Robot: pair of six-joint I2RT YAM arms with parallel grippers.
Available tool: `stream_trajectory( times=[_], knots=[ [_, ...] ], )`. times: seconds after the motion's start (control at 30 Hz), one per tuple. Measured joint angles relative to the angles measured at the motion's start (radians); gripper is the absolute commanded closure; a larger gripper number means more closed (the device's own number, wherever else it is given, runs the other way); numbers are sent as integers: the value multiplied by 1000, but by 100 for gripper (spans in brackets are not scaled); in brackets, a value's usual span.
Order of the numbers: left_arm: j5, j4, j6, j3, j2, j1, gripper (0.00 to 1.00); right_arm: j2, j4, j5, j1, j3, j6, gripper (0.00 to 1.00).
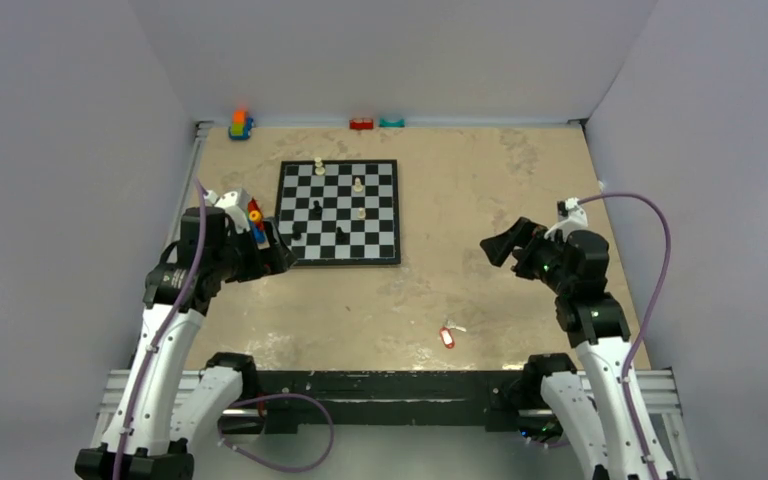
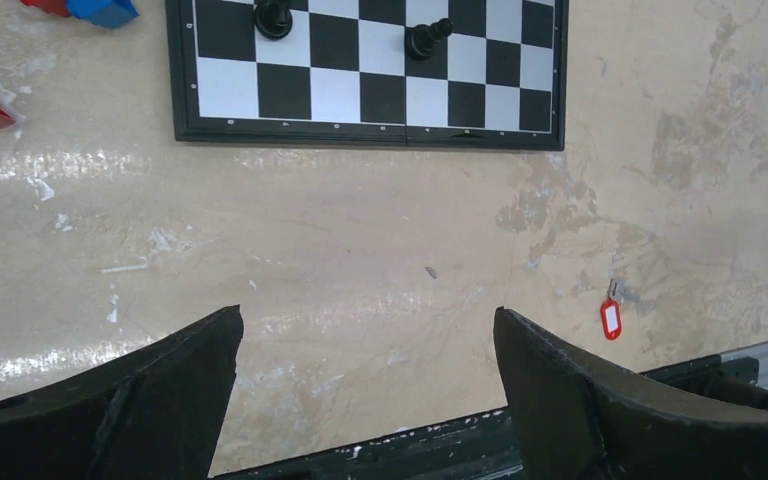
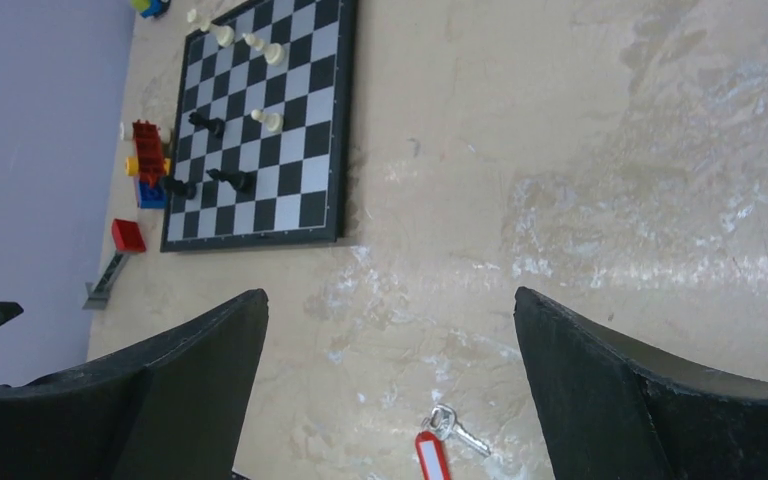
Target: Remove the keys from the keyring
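A small keyring with a red tag (image 1: 447,337) and a silver key (image 3: 463,434) lies flat on the table near the front edge, between the two arms. The right wrist view shows the red tag (image 3: 431,456) joined to the ring at the key's head. In the left wrist view the tag (image 2: 611,318) appears far right. My left gripper (image 1: 282,248) hovers open at the chessboard's front left corner, nothing between its fingers. Right of centre, my right gripper (image 1: 505,243) is raised and open, also empty. Both are well away from the keyring.
A chessboard (image 1: 339,211) with several black and white pieces lies left of centre, toward the back. Toy bricks sit by the left gripper (image 1: 255,217) and along the back wall (image 1: 241,123), (image 1: 362,124), (image 1: 392,122). The black rail (image 1: 380,383) runs along the front edge.
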Motion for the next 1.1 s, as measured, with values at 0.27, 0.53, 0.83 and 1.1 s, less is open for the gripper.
stream_trajectory(
  times=[0.27,0.53,0.83,1.1],
  knots=[
    [16,0,1,0,17,-21,0,64,-100,-6,0,-22,54,1],
    [20,0,2,0,22,-27,0,-6,-163,79,197,-116,239,1],
    [19,0,8,0,45,-27,2,248,-158,351,651,-83,513,24],
    [18,0,8,0,45,-27,3,318,-137,461,719,-76,598,44]
  ],
)
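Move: The keys lie on the table about 11 cm back and 8 cm to the left of the right hand, some 18 cm below it. Their red tag is 3 cm farther back and 2 cm farther left; the chessboard's middle is roughly 30 cm ahead of the keys and 30 cm to their left. From the left hand the keys are about 11 cm back and 42 cm to the right. Right hand sinks about 13 cm, swinging left and back towards the keys, tipping down some 30 degrees, fingers part-closing. ##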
